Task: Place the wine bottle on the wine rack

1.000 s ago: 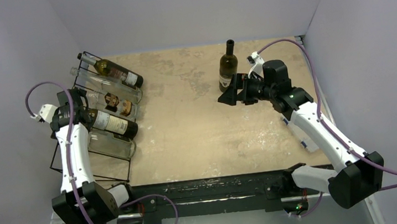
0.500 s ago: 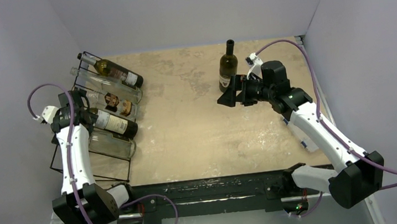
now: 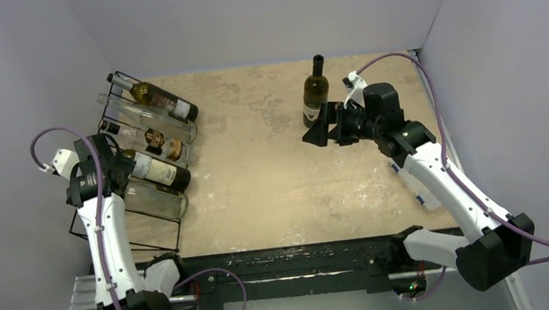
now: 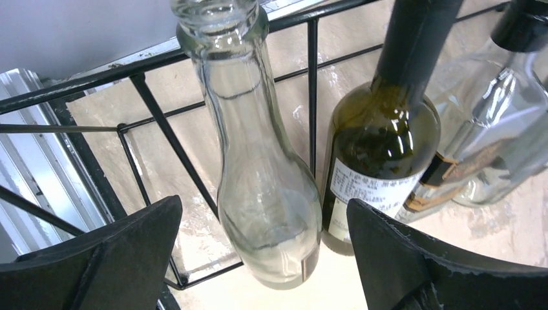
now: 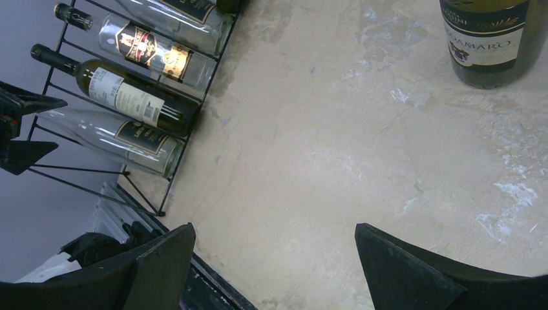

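Observation:
A dark green wine bottle (image 3: pixel 315 89) stands upright at the back of the table, and its label shows at the top right of the right wrist view (image 5: pixel 494 39). My right gripper (image 3: pixel 321 125) (image 5: pixel 274 227) is open just in front of the bottle, with only bare table between its fingers. The black wire wine rack (image 3: pixel 123 242) (image 4: pixel 312 77) stands at the left and holds several bottles lying down. My left gripper (image 3: pixel 112 158) (image 4: pixel 263 213) is open at the neck ends of a clear bottle (image 4: pixel 268 194) and a dark green labelled bottle (image 4: pixel 381 142), and holds nothing.
Grey walls close the table in on the left, back and right. A black rail (image 3: pixel 298 264) runs along the near edge between the arm bases. The rack's rods (image 5: pixel 169 187) reach almost to that edge.
My left gripper has opened, letting go of the dark labelled bottle's neck in the rack, and has drawn back a little toward the near edge. The right arm has barely moved.

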Robot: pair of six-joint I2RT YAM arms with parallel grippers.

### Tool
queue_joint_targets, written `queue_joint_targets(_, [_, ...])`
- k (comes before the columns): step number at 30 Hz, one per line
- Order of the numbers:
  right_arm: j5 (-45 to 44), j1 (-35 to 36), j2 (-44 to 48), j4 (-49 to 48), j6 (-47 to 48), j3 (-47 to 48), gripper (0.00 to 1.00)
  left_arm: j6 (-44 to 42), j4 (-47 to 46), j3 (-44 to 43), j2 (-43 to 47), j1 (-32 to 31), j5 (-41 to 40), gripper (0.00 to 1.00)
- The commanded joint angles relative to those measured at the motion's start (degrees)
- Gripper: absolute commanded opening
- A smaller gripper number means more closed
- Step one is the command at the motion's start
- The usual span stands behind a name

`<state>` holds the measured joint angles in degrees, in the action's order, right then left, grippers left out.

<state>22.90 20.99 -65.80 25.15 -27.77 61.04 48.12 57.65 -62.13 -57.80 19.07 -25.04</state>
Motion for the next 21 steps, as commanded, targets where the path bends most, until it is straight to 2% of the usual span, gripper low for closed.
queue_joint_targets(1, [-2.34,0.12,2.08,0.53,0.75,2.93,0.98,-4.09,0.00,-0.52,4.34,0.01,3.44,1.00])
queue_joint_targets(7, [-4.07,0.12,2.34,0.84,0.04,2.42,0.98,-9.46,0.20,0.03,7.87,-0.03,10.25,1.00])
queue_joint_targets(15, [-7.53,0.08,1.29,0.02,-1.77,1.76,0.98,-15.76,-10.08,5.73,14.92,-0.95,33.94,1.00])
queue_joint_targets(21, [-10.95,0.10,-0.27,-0.37,-2.86,3.39,0.98,-15.72,-14.39,5.64,14.93,-5.51,45.45,1.00])
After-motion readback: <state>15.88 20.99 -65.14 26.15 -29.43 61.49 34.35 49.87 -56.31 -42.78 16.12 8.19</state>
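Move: The last standing wine bottle is some 53 cm to the right of the left hand, 29 cm farther out and its middle about 5 cm lower; from the right hand it lies about 22 cm ahead, 5 cm right and 10 cm lower. Under the left hand, about 10 cm down, the clear bottle lies in the rack with its middle 5 cm to the right and 1 cm ahead; the labelled dark bottle beside it is 9 cm ahead, 6 cm right, equally low. The clear bottle in the rack is left behind by the left hand, its fingers already wide open: it first eases up and slightly back, then swings right about 11 cm, gaining height, towards the standing bottle's side. Its wrist turns some 35 degrees clockwise and tips the fingers up. The right hand, also open, creeps a couple of centimetres right and forward towards the standing bottle. ##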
